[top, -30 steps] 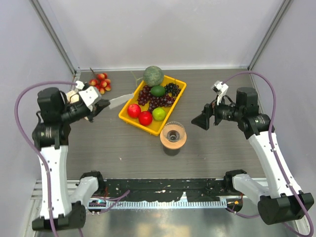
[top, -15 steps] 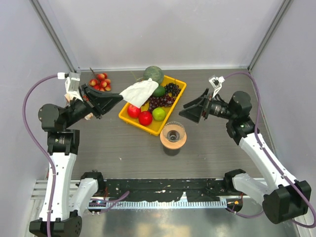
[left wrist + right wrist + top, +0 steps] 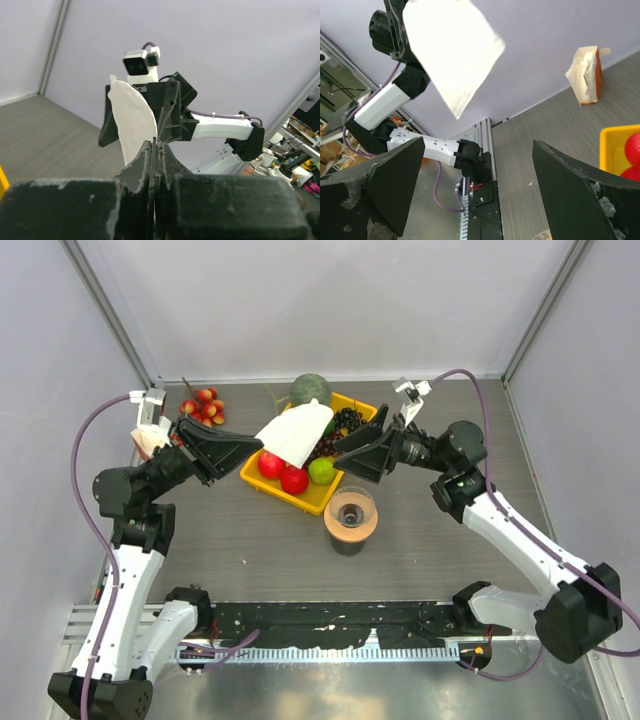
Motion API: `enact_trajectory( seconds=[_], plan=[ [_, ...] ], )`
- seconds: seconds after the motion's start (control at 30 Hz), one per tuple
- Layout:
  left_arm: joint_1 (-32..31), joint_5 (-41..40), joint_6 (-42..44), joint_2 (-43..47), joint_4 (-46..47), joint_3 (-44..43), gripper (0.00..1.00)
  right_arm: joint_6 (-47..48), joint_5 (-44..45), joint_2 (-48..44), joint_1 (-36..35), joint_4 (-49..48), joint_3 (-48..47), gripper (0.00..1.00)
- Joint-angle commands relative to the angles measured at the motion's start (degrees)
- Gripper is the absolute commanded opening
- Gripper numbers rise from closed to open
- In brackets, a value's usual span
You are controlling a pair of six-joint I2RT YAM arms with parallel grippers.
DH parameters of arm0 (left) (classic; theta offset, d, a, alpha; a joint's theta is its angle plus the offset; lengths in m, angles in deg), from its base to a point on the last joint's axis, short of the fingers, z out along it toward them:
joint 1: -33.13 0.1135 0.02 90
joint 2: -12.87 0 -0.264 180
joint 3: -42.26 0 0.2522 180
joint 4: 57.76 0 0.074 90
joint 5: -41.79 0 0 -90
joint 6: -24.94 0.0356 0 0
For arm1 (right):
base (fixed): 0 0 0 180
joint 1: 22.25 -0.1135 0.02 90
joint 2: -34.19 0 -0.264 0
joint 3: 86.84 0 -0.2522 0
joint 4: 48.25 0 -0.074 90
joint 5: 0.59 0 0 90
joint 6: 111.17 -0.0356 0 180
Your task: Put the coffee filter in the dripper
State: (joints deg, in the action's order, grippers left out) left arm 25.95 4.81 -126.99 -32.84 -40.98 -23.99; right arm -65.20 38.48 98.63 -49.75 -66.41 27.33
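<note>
The coffee filter (image 3: 296,435) is a flat white fan held in the air above the fruit tray, with my left gripper (image 3: 258,446) shut on its lower edge. From the left wrist the filter (image 3: 134,120) stands up from the left gripper's (image 3: 155,143) closed tips. My right gripper (image 3: 345,445) is open, facing the filter from the right and a little apart from it. The right wrist view has the filter (image 3: 451,47) above and beyond the right gripper (image 3: 479,150), with nothing between its fingers. The clear dripper (image 3: 350,507) sits in a wooden ring (image 3: 351,530) on the table, below both grippers.
A yellow tray (image 3: 301,502) holds apples, a lime and grapes, with a melon (image 3: 311,393) at its far end. Small red fruits (image 3: 203,408) lie at the back left. A beige bundle of papers (image 3: 147,440) (image 3: 585,75) stands by the left arm.
The left gripper has carried the filter up and to the right, over the tray. The right gripper has swung left toward the filter, staying open.
</note>
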Motion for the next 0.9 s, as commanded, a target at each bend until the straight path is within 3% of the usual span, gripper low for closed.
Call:
enact_trajectory(
  seconds=[0.0, 0.13, 0.27, 0.37, 0.43, 0.47, 0.5, 0.6, 0.63, 0.7, 0.73, 0.8, 0.87],
  plan=[
    [-2.0, -2.0, -5.3, -0.2, 9.2, 1.2, 0.0, -9.0, 0.9, 3.2, -1.4, -14.1, -3.1, 0.96],
    [-2.3, -2.3, -7.8, -0.3, 12.0, 2.8, 0.0, -16.2, 0.3, 6.6, -3.3, -25.3, -5.1, 0.96],
    [-3.0, -2.6, -8.3, 0.0, 12.3, 4.6, 0.0, -17.1, 0.0, 8.4, -5.4, -27.0, -5.9, 1.0],
    [-3.3, -2.0, -8.7, -0.3, 14.2, 6.3, 0.0, -17.1, -0.6, 9.7, -6.9, -27.7, -6.6, 0.82],
    [-3.4, -2.0, -9.4, -0.5, 15.2, 7.2, 0.0, -17.1, -0.6, 10.4, -7.2, -27.9, -6.7, 0.6],
    [-3.5, -1.9, -9.9, -0.5, 15.9, 7.7, 0.0, -17.1, -0.7, 10.4, -7.2, -27.8, -6.6, 0.53],
    [-3.5, -1.4, -9.9, -0.3, 15.9, 8.2, 0.0, -16.8, -1.0, 10.4, -7.2, -27.7, -6.5, 0.39],
    [-3.4, 2.1, -7.8, 0.6, 15.2, 9.2, 0.01, -12.2, -2.3, 8.3, -7.2, -21.8, -5.9, 0.14],
    [-3.3, 4.3, -5.8, 1.4, 11.6, 8.6, 0.16, -7.6, -2.7, 6.4, -7.1, -15.9, -5.6, 0.05],
    [-2.7, 9.7, 4.4, 3.5, 0.4, 6.8, 0.48, 2.5, -4.2, 3.0, -7.0, -3.4, -5.3, 0.05],
    [-2.1, 11.2, 12.6, 5.3, -11.6, 3.6, 0.56, 6.5, -4.6, 1.8, -7.0, 1.4, -5.5, 0.05],
    [-1.9, 12.3, 36.4, 7.0, -38.0, -4.1, 0.7, 21.2, -4.5, -1.2, -7.4, 20.9, -7.7, 0.05],
    [-2.0, 10.5, 56.6, 4.8, -60.4, -12.3, 0.78, 35.0, -2.9, -2.7, -7.8, 36.8, -9.4, 0.05]
  ],
)
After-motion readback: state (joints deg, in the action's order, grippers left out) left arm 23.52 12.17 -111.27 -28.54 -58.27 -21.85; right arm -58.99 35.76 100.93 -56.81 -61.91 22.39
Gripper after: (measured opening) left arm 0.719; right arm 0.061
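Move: The right hand, open, has the coffee filter's middle about 6 cm to its left, 2 cm back and 4 cm up. The dripper stands roughly level with it, 2 cm right and some 22 cm below; the fruit tray lies 18 cm ahead, 7 cm left, 33 cm down. The left hand still pinches the filter, whose middle is about 5 cm right and 2 cm ahead; from it the dripper is 14 cm right, 4 cm ahead, 30 cm below. Right hand rises about 5 cm leftward, pinches the filter's edge, then sinks 4 cm; left lets go, sinking. ##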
